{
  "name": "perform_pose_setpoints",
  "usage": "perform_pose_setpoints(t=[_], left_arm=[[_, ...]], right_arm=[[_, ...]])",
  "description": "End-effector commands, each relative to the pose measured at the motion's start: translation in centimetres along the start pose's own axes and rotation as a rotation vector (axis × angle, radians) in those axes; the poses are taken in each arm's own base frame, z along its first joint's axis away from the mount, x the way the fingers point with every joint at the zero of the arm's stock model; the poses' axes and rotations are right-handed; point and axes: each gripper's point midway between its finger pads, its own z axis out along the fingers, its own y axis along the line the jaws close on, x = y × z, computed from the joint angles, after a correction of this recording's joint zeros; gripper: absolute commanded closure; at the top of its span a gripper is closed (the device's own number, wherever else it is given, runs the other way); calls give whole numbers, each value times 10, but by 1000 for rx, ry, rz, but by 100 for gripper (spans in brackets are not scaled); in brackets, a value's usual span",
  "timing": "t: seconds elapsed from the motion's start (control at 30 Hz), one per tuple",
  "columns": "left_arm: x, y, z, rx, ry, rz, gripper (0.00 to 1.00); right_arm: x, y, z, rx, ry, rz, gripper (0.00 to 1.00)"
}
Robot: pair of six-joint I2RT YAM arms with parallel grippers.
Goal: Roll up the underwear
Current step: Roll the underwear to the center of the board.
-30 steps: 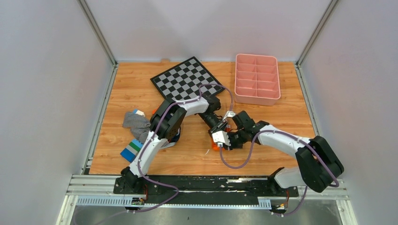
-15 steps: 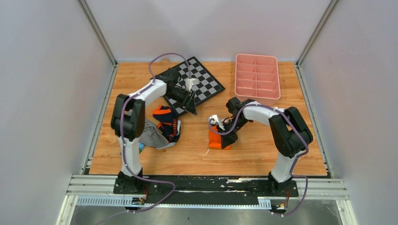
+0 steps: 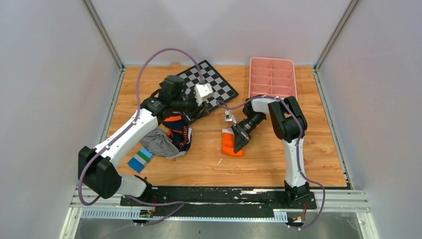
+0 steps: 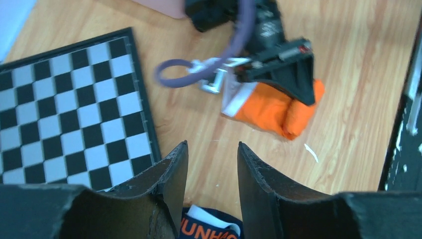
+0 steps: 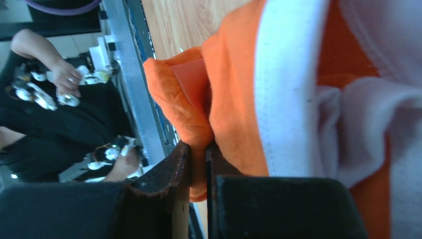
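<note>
The underwear [image 3: 230, 145] is a bright orange bundle with a white band, lying bunched on the wood right of centre. It also shows in the left wrist view [image 4: 276, 108] and fills the right wrist view [image 5: 234, 94]. My right gripper [image 3: 239, 140] reaches down onto it from the back. In its own view the right gripper [image 5: 197, 147] is shut on a fold of the orange fabric. My left gripper [image 3: 200, 111] hovers by the chessboard's near corner, well left of the bundle. The left gripper [image 4: 211, 145] stands open high above the table, with nothing between its fingers.
A chessboard [image 3: 206, 83] lies at the back centre and a pink compartment tray [image 3: 271, 82] at the back right. A navy pair with orange lettering [image 3: 180, 132] and a grey striped garment [image 3: 159, 142] lie left of centre. A blue-green item [image 3: 140, 159] sits nearer the front.
The left gripper has left the orange bundle, drawn back toward the chessboard and opened. The right gripper has stayed clamped on the bundle while its arm swung round to reach from the back.
</note>
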Motion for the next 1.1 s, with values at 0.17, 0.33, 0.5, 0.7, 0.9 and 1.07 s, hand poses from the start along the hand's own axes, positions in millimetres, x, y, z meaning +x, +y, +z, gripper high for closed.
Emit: perform_pose_setpoints(t=[0.17, 0.33, 0.5, 0.7, 0.9, 1.07], left_arm=[[49, -118, 55, 331, 272, 561, 53], [91, -146, 99, 325, 381, 725, 53], [110, -146, 129, 241, 388, 725, 52], [128, -146, 140, 235, 407, 711, 52], [124, -155, 136, 238, 357, 703, 50], [109, -151, 136, 207, 349, 701, 49]], right_arm=[[10, -63, 6, 163, 107, 6, 100], [10, -64, 6, 166, 101, 9, 100], [10, -63, 6, 166, 93, 4, 100], [11, -62, 6, 156, 98, 4, 100], [10, -62, 6, 153, 98, 5, 100], [11, -63, 7, 145, 104, 13, 100]])
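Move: The orange underwear, partly rolled and pinched by the right gripper, has its middle about 7 cm back, 11 cm to the right and some 22 cm below the left hand; from the right hand it's roughly 3 cm ahead, 2 cm left and 1 cm down. From the left hand at similar depth, the navy cloth lies about 3 cm back and 9 cm left, the white scrap 15 cm back and 6 cm right, and the chessboard 16 cm ahead and 3 cm left. Sweep the left gripper down about 20 cm, back and to the right towards the near left corner of the orange roll, turning it some 30 degrees clockwise and tipping its fingers steeply down; ease it slightly forward again late in the descent, then hover there with fingers half open. Keep the right gripper still, its pinch on the roll unchanged. ##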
